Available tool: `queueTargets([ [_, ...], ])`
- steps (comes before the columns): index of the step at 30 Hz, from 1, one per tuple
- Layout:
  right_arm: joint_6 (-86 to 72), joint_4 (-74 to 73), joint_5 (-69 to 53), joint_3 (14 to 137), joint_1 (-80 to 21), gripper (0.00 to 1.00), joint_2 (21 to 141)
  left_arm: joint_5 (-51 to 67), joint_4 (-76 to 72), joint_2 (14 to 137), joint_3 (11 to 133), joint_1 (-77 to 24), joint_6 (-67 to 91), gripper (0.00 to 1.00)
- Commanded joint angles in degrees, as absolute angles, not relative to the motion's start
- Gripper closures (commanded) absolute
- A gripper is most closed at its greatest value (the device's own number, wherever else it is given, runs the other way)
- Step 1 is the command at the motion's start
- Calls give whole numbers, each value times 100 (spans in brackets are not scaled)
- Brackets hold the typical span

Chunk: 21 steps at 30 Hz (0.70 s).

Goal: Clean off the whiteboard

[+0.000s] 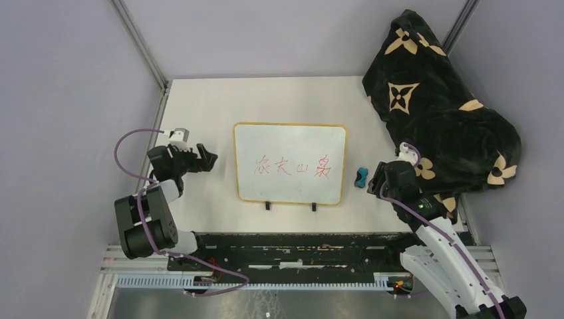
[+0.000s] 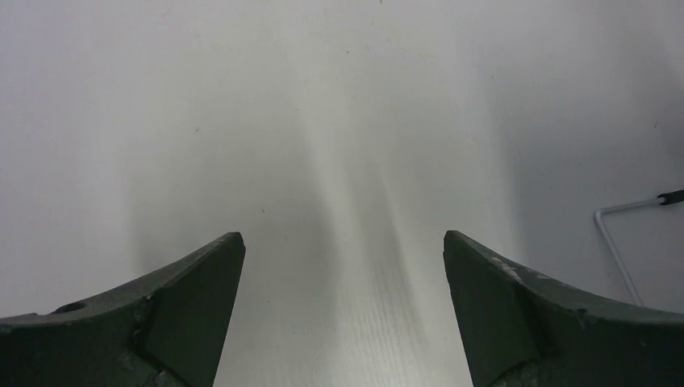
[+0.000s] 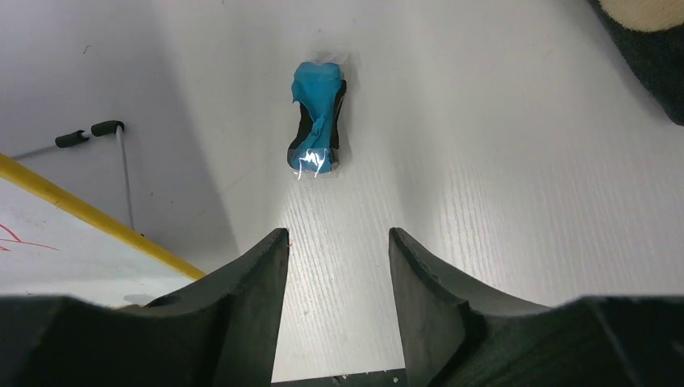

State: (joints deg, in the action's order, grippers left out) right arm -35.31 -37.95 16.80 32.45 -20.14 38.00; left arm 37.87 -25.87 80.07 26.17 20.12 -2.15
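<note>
The whiteboard (image 1: 287, 138) stands propped at a tilt mid-table, with a yellow-tan frame, two black feet on its near edge and red handwriting across its middle. Its frame corner shows at the left in the right wrist view (image 3: 89, 214). A small blue-black eraser (image 1: 361, 177) lies on the table just right of the board. It sits ahead of my right fingers in the right wrist view (image 3: 317, 121). My right gripper (image 1: 377, 178) (image 3: 339, 242) is open and empty, a short way right of the eraser. My left gripper (image 1: 210, 159) (image 2: 343, 242) is open and empty, left of the board.
A black blanket with a tan flower pattern (image 1: 439, 113) is heaped at the table's right and back right, close to my right arm. A thin wire leg with a black tip (image 2: 617, 234) shows at the right in the left wrist view.
</note>
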Motion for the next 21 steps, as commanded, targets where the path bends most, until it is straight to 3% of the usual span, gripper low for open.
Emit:
queueTargets([
  [1, -3579, -3723, 1807, 3324, -2026, 42, 3756, 4123, -2766, 7928, 2720, 2007, -399, 1],
  [12, -3624, -3744, 1644, 3449, -2030, 42, 4356, 4706, -1183, 7273, 3348, 2009, -877, 1],
  [21, -3561, -3680, 1551, 3350, -2029, 42, 4053, 5272, -418, 7506, 4302, 2010, -1026, 1],
])
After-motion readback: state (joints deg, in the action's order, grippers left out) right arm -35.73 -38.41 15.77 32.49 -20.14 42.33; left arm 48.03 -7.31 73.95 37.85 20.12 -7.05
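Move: The blue eraser lies some 9 cm ahead of the right hand, 2 cm to its left and about 11 cm below it. The whiteboard's middle is roughly 30 cm to the left of the eraser and 5 cm farther out; the dark blanket's middle is about 34 cm to the right of the right hand and 36 cm ahead. From the left hand the whiteboard's middle is some 33 cm to the right and 1 cm ahead, the eraser about 63 cm right and 5 cm back. The blue eraser is neared from above but not yet reached: the right hand sinks about 2 cm, tipping its fingers some 5 degrees further down, then eases back up slightly, fingers staying about half open. Beside the whiteboard, the empty left hand lifts about 6.5 cm, drifts 2 cm right and turns some 10 degrees clockwise, fingers still wide open. ##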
